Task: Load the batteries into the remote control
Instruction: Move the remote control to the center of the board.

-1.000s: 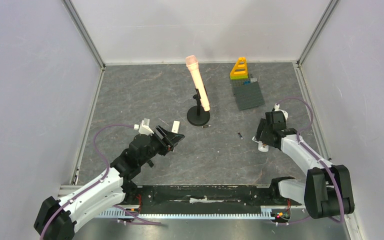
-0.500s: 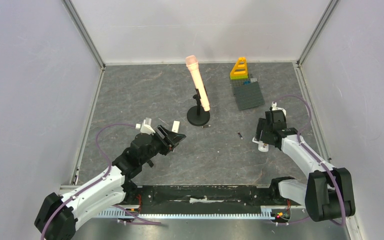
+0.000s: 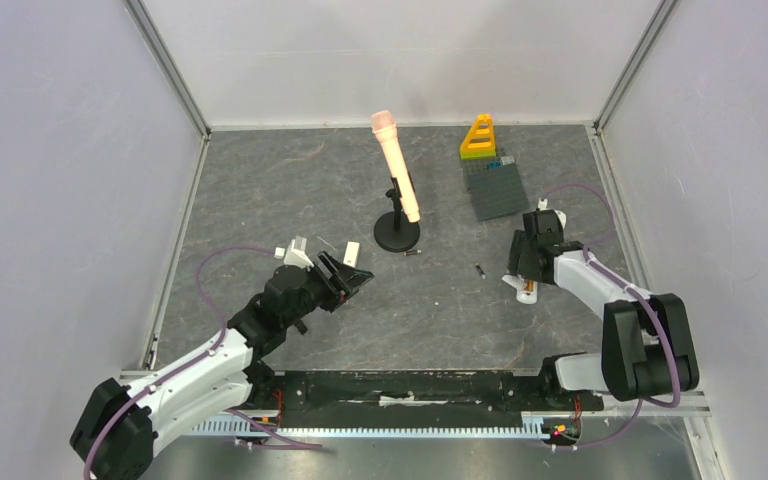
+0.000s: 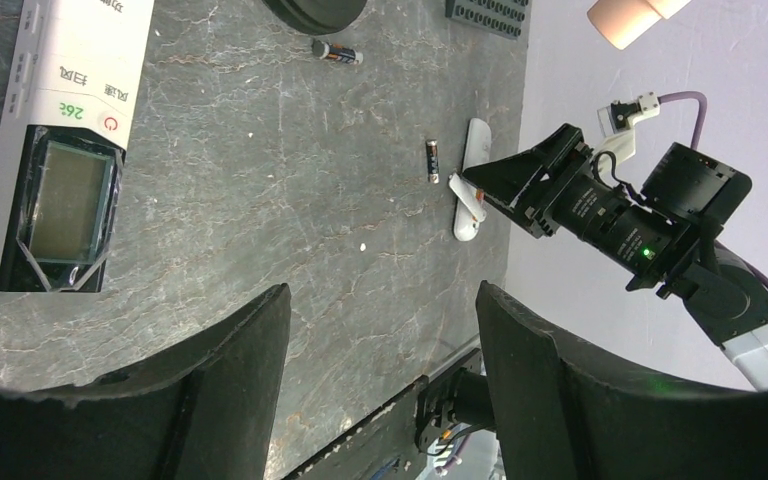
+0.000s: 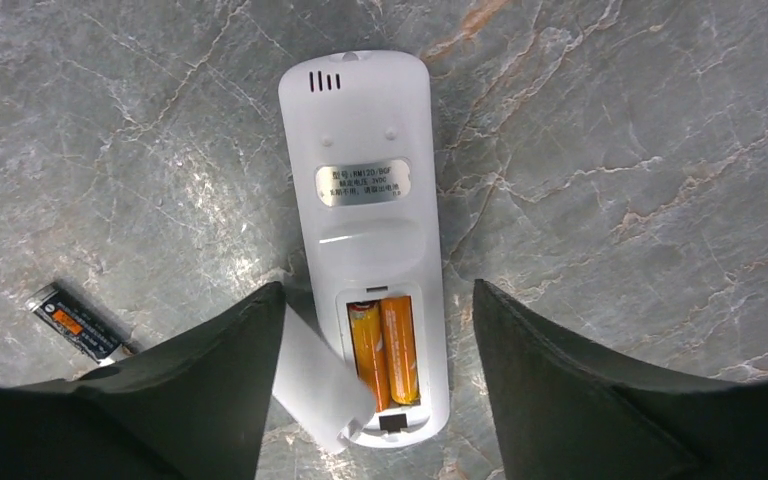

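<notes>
A white remote control (image 5: pixel 365 200) (image 3: pixel 525 289) lies face down on the stone table, its battery bay uncovered. Two orange batteries (image 5: pixel 385 350) sit side by side in the bay. The loose white cover (image 5: pixel 315 375) leans slanted between the bay's edge and my right gripper's left finger. My right gripper (image 5: pixel 378 290) (image 3: pixel 524 272) is open, straddling the remote's bay end. One dark battery (image 5: pixel 75 322) (image 3: pixel 479 270) lies left of it, another (image 3: pixel 412 253) (image 4: pixel 338 52) by the stand base. My left gripper (image 4: pixel 382 295) (image 3: pixel 348 272) hangs open and empty above the table.
A second white remote with a display (image 4: pixel 60 150) (image 3: pixel 352 252) lies by my left gripper. A pink microphone (image 3: pixel 397 170) leans on a black round stand (image 3: pixel 397 236). Yellow-green bricks (image 3: pixel 479 138) and a grey baseplate (image 3: pixel 496 188) sit at the back right.
My right gripper has shifted slightly toward the far side, so more of the white remote shows below it. Its jaws have widened a little. The left arm has barely moved.
</notes>
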`<state>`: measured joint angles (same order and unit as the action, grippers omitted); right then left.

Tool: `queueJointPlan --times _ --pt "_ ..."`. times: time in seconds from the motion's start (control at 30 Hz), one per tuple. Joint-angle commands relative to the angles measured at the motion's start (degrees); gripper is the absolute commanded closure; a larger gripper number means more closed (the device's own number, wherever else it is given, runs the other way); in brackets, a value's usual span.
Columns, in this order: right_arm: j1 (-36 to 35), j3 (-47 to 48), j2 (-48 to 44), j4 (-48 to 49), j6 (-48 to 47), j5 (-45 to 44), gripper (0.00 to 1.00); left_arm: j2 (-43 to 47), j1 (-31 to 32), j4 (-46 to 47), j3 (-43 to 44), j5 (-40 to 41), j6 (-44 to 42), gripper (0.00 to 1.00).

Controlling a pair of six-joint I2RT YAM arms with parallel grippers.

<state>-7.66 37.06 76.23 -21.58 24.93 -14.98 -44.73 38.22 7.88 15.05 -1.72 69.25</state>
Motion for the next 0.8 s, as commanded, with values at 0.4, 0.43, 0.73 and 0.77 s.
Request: queueJointPlan --times 0.4,0.43,0.73,0.77 --pt "-0.33 -2.11 0.48 3.45 -0.76 10.57 0.7 -0.01 -1.19 3.55 0.55 -1.36 -2.67 0.27" --pt "-1.48 -2.4 0.08 3.55 -1.15 11.1 0.71 0.06 -1.28 3.5 0.44 -1.38 -2.76 0.27" --pt "-16.44 -2.93 -2.32 3.29 1.09 8.04 0.73 0.16 -1.39 1.54 0.51 -0.71 -3.64 0.27" --pt "-17.73 -2.59 -2.36 3.47 1.02 8.14 0.73 0.15 -1.46 1.16 0.57 -0.61 -3.76 0.27"
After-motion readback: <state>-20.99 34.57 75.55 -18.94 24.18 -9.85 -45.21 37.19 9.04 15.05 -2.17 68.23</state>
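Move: The right hand hovers open over the remote's battery end; the remote's middle is about 2 cm ahead, in line with the hand and 2 cm below. At the same table level, the loose white cover leans by its lower left side, some 3 cm left and 2 cm back of the hand, and the black battery lies about 12 cm left and 3 cm ahead. From the left hand, the remote is roughly 43 cm right, 5 cm ahead, 12 cm below. The right fingers shut on both long sides of the remote, just where the battery slot begins, while the hand sinks about 1 cm. Keeping that grip low at the table, it then drags the remote left, about 7.5 cm and picking up speed, drawing back slightly and turning some 15 degrees counter-clockwise, towards the black battery and the middle of the table. ##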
